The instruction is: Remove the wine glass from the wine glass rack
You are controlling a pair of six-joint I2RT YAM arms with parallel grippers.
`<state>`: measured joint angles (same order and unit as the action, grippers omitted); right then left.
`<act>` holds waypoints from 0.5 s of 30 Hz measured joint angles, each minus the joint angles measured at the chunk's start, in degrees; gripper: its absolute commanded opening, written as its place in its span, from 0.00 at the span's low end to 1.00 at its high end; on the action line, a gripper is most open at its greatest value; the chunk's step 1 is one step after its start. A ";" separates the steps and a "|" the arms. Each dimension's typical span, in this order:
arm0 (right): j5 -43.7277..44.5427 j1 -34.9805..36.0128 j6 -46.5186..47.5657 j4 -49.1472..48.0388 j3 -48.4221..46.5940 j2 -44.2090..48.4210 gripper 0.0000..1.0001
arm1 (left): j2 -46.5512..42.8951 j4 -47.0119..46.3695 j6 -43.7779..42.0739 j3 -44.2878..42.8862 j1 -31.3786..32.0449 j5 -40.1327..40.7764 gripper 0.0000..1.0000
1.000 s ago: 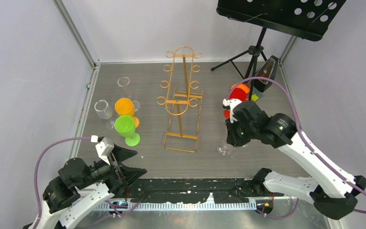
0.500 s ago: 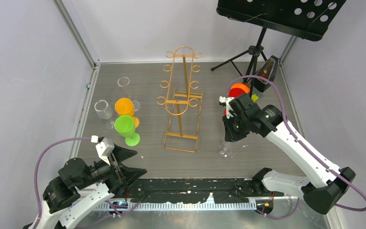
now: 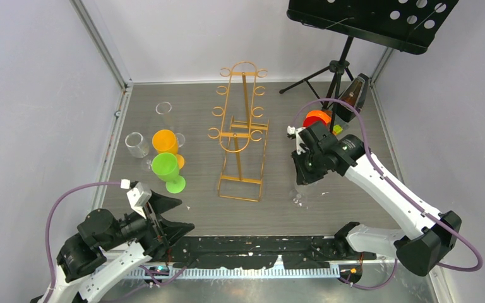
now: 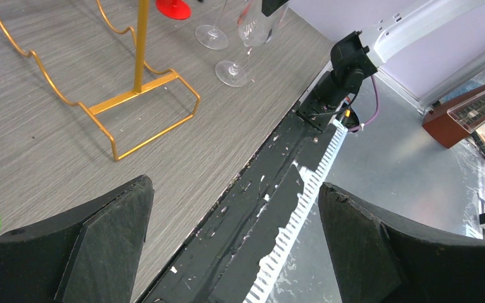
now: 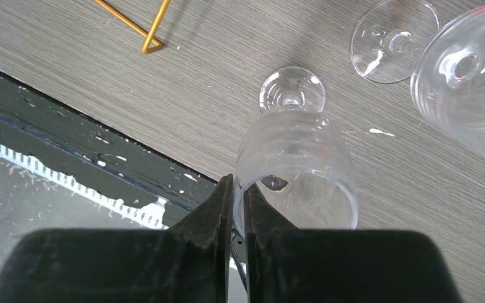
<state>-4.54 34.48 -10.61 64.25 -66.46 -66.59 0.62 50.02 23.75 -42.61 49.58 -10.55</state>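
The gold wire wine glass rack (image 3: 243,126) stands mid-table, and the hooks I can see carry nothing; its base (image 4: 140,95) shows in the left wrist view. My right gripper (image 3: 303,175) (image 5: 239,186) is shut on the rim of a clear wine glass (image 5: 293,158), one finger inside the bowl and one outside. The glass hangs upright to the right of the rack, its foot (image 3: 299,199) (image 4: 232,72) at or just above the tabletop; I cannot tell whether it touches. My left gripper (image 3: 177,218) (image 4: 237,208) stands wide open over the front edge, holding nothing.
Green (image 3: 165,169) and orange (image 3: 164,140) goblets and clear glasses (image 3: 137,145) stand left of the rack. One more clear glass (image 5: 391,38) (image 5: 473,69) and red and orange cups (image 3: 316,118) are near the right gripper. A black music stand (image 3: 372,19) and a metronome (image 3: 355,95) are back right.
The right arm's wrist has shifted slightly left and toward the back with the glass still pinched; the foot has stayed about where it was. The left arm has not moved.
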 measured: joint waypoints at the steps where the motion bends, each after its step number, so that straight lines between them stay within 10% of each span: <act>1: 0.07 -0.04 0.00 -0.04 0.00 -0.24 0.18 | 0.00 0.00 0.00 0.00 0.00 0.00 1.00; 15: 2.34 -0.11 0.28 -0.74 -0.46 -0.68 0.44 | 0.00 0.02 0.00 0.00 0.00 0.04 1.00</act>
<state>-2.20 34.37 -10.33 63.51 -66.92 -67.26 0.62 50.04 23.75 -42.61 49.58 -10.50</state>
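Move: The right gripper still pinches the back-left rim of a clear wine glass whose foot is at the table; the middle of the glass lies about 2 cm ahead, 3 cm right and 8 cm below. A second clear glass stands roughly 10 cm ahead and 7 right, the red glass about 16 ahead and 4 right, the emptied rack some 14 ahead and 12 left. From the idle left gripper, the pinched glass lies about 14 cm ahead, 31 right and 16 below. Open the right fingers from nearly shut to about two-fifths of their range, so that they let go of the rim of the standing clear glass and spread to either side of its wall. Meanwhile let the hand creep forward about 1 cm at nearly constant height, fingers still pointing steeply down, without lifting away yet. ##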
